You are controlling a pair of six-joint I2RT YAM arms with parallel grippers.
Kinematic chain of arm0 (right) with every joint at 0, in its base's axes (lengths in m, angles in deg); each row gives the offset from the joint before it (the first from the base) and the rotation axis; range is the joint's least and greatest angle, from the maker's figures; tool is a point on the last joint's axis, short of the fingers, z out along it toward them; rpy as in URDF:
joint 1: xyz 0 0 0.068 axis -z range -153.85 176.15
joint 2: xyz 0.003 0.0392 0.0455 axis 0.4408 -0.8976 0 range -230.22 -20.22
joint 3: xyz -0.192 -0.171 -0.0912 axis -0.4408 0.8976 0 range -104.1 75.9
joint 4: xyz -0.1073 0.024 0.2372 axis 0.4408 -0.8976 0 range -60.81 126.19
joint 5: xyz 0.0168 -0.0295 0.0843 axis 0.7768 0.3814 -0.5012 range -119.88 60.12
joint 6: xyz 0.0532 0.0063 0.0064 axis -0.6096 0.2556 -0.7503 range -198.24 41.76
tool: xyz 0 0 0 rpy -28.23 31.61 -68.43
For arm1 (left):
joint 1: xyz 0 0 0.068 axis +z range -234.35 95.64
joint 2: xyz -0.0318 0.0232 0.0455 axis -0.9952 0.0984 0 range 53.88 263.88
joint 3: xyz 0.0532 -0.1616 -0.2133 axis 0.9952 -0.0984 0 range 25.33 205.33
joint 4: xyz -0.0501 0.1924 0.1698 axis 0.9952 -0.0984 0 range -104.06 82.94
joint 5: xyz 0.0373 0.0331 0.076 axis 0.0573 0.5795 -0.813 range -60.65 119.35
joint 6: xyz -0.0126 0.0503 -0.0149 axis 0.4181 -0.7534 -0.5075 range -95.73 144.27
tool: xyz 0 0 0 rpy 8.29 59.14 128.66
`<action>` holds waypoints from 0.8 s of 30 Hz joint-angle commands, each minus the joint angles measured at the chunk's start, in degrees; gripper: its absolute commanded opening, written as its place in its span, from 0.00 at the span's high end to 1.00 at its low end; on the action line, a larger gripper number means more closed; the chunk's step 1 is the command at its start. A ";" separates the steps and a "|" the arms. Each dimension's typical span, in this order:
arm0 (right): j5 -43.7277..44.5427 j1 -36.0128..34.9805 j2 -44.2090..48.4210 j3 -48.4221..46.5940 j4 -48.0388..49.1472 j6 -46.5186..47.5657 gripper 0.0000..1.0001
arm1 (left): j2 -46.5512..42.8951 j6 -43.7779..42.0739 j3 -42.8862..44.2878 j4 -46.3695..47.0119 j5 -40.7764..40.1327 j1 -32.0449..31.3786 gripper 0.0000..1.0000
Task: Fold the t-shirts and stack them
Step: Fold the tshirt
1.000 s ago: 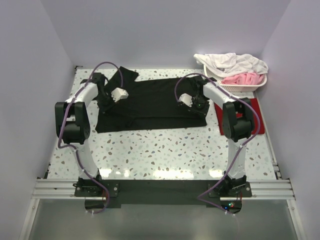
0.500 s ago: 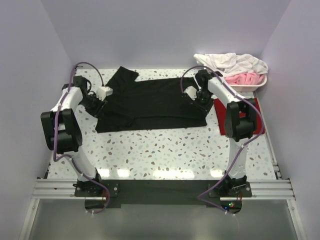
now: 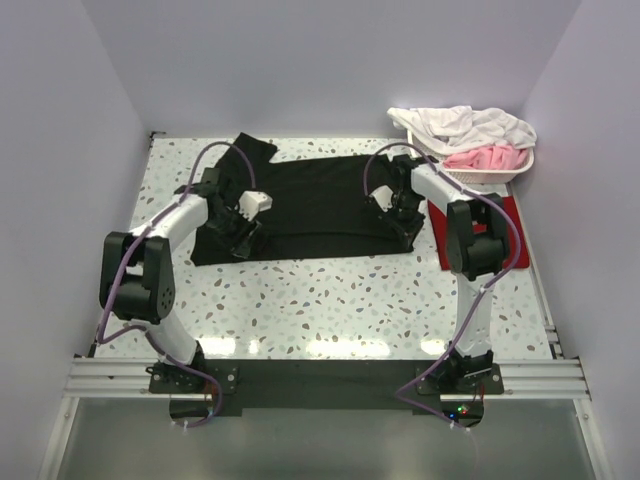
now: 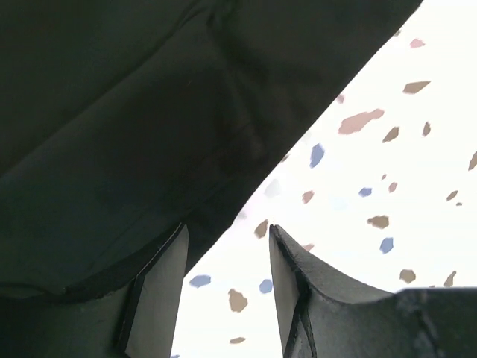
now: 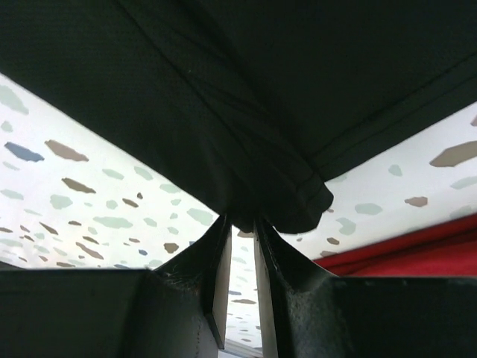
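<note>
A black t-shirt (image 3: 310, 200) lies spread flat across the back of the speckled table. My left gripper (image 3: 240, 232) hovers at its lower left edge. In the left wrist view the left gripper (image 4: 227, 235) is open, with the shirt's edge and bare table between the fingers and the black t-shirt (image 4: 112, 112) beside the left finger. My right gripper (image 3: 398, 212) is at the shirt's right side. In the right wrist view the right gripper (image 5: 240, 224) is shut on a bunched fold of the black t-shirt (image 5: 261, 89). A dark red t-shirt (image 3: 510, 215) lies under the right arm, and the same red t-shirt (image 5: 417, 250) shows below the fold.
A white basket (image 3: 500, 176) stands at the back right corner, holding white cloth (image 3: 460, 125) and pink cloth (image 3: 485, 157). Lilac walls close in the table on the left, back and right.
My left gripper has opened and let go of the shirt, swinging out left and then back in to the lower left edge. The right gripper stays pinched on the shirt's right side.
</note>
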 commanded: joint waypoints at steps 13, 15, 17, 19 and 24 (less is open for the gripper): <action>2.01 -0.15 -1.34 1.20 3.11 -4.33 0.77 | 2.33 8.02 -0.05 11.75 -9.10 -11.20 0.45; 2.19 -0.15 -1.34 1.37 3.20 -4.33 0.76 | 3.12 8.02 0.12 11.92 -10.42 -11.63 0.46; 2.28 -0.15 -1.25 1.55 3.20 -4.33 0.76 | 3.74 8.10 0.39 12.10 -11.39 -11.72 0.49; 2.19 -0.07 -1.07 1.72 3.29 -4.42 0.76 | 4.00 8.54 1.09 12.71 -13.15 -11.72 0.54; 2.10 -0.15 -1.25 1.72 3.20 -4.42 0.75 | 4.18 8.72 2.94 13.33 -13.77 -11.72 0.83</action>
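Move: The spot to grip, on the folded near strip of the black t-shirt, lies about 3 cm ahead of the left hand, 4 cm to its right and 3 cm down; the shirt's near-left corner is some 11 cm to that hand's left and 3 cm back. The right hand is over the shirt's near-right corner, about 1 cm to its right and 2 cm below; the red shirt lies 17 cm to its right and 3 cm ahead, the basket 15 cm right and 22 cm ahead. Bring the left gripper about 5 cm right and a little forward over the black shirt's near strip, sinking some 2.5 cm in the second half and rolling its left side up about 10 degrees. Near the end start closing its half-open fingers on the cloth. Meanwhile lower the right gripper about 1.5 cm onto the near-right corner, opening unchanged, and hold it there. ##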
